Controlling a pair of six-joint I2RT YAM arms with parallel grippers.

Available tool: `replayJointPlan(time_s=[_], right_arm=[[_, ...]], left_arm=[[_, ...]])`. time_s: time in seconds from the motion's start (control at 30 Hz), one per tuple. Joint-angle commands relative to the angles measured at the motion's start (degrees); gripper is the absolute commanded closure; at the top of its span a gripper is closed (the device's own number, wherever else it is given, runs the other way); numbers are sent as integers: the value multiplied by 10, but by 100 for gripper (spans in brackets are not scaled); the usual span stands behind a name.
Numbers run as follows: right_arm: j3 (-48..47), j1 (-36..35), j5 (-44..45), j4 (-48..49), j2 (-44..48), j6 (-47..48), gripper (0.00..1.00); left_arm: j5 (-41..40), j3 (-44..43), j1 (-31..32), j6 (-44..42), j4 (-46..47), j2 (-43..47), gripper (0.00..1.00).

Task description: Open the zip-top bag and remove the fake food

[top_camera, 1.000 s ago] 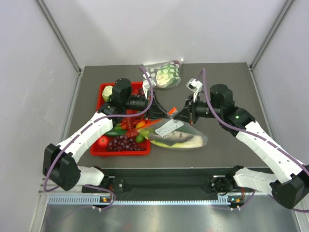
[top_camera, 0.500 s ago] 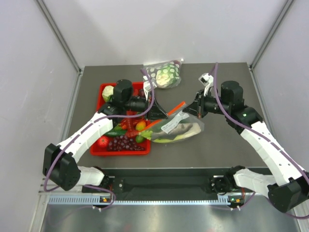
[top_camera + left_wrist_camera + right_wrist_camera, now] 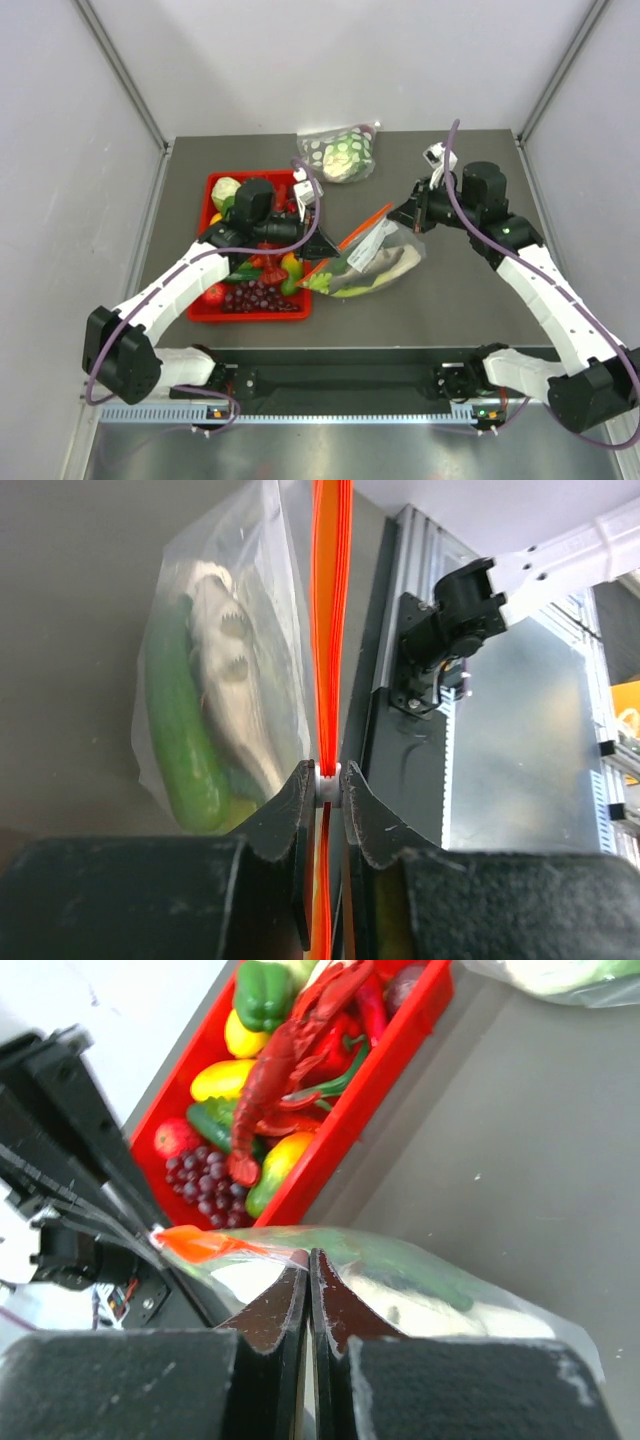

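The clear zip-top bag [image 3: 372, 258] hangs stretched between both grippers over the table's middle, its orange-red zip strip [image 3: 365, 226] slanting up to the right. My left gripper [image 3: 325, 243] is shut on the small white slider [image 3: 328, 780] of the strip [image 3: 328, 600]. At the strip's other end, my right gripper [image 3: 402, 217] is shut on the bag's top edge [image 3: 308, 1256]. Inside the bag lie fake food pieces: a grey fish [image 3: 228, 655], a slim green vegetable [image 3: 183, 750] and a pale stalk bunch [image 3: 393, 266].
A red tray [image 3: 211, 186] full of toy fruit and vegetables, with purple grapes [image 3: 258, 296] at its near side, sits under the left arm. A dotted clear bag with a pale round head [image 3: 343, 153] lies at the back. In the right wrist view the tray [image 3: 372, 1100] is beyond the bag.
The right gripper has moved back and to the right with its end of the bag, stretching it. The left gripper has drawn back a little to the left along the strip.
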State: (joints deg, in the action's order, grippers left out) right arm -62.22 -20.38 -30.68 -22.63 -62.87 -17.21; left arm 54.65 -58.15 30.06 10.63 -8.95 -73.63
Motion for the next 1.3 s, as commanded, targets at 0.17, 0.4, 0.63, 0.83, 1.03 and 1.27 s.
replayJointPlan(time_s=[0.17,0.4,0.63,0.83,1.03,1.27], right_arm=[[-5,48,51,98,-29,-18,100],[-8,57,49,117,-59,-21,100],[-21,66,56,131,-85,-20,100],[-36,73,59,134,-105,-17,100],[-43,77,58,138,-118,-15,100],[-50,83,57,137,-127,-13,100]], left_arm=[[-72,55,4,-35,-73,49,100],[-89,81,5,-28,-84,72,100],[-103,94,6,-32,-119,90,100],[-146,123,5,-19,-139,124,100],[-175,134,6,-6,-154,149,100],[-184,139,6,-1,-159,158,100]])
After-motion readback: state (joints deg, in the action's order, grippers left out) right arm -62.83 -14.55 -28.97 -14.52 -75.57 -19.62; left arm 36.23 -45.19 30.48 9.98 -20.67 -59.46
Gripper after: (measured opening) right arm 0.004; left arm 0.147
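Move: The left hand already pinches the white slider on the bag's orange zip. The zip's near-left end, where the slider is taken, lies about 8 cm left, 3 cm back and 7 cm lower. The fake food in the bag is roughly 10 cm right, 4 cm ahead and 11 cm down; the mango in the tray is some 11 cm left, 3 cm ahead and 12 cm down. From the right hand, holding the other zip end, the slider lies around 14 cm left, 8 cm back and 4 cm lower. Down and to the left, drifting slightly back, the left hand drags the pinched slider some 9 cm along the zip towards its near-left end, turning about 20 degrees as its fingertips tip down and swing counter-clockwise. Meanwhile the right hand keeps the other zip end pinched and draws it about 7 cm forward and some 4 cm down, away from the left hand. ##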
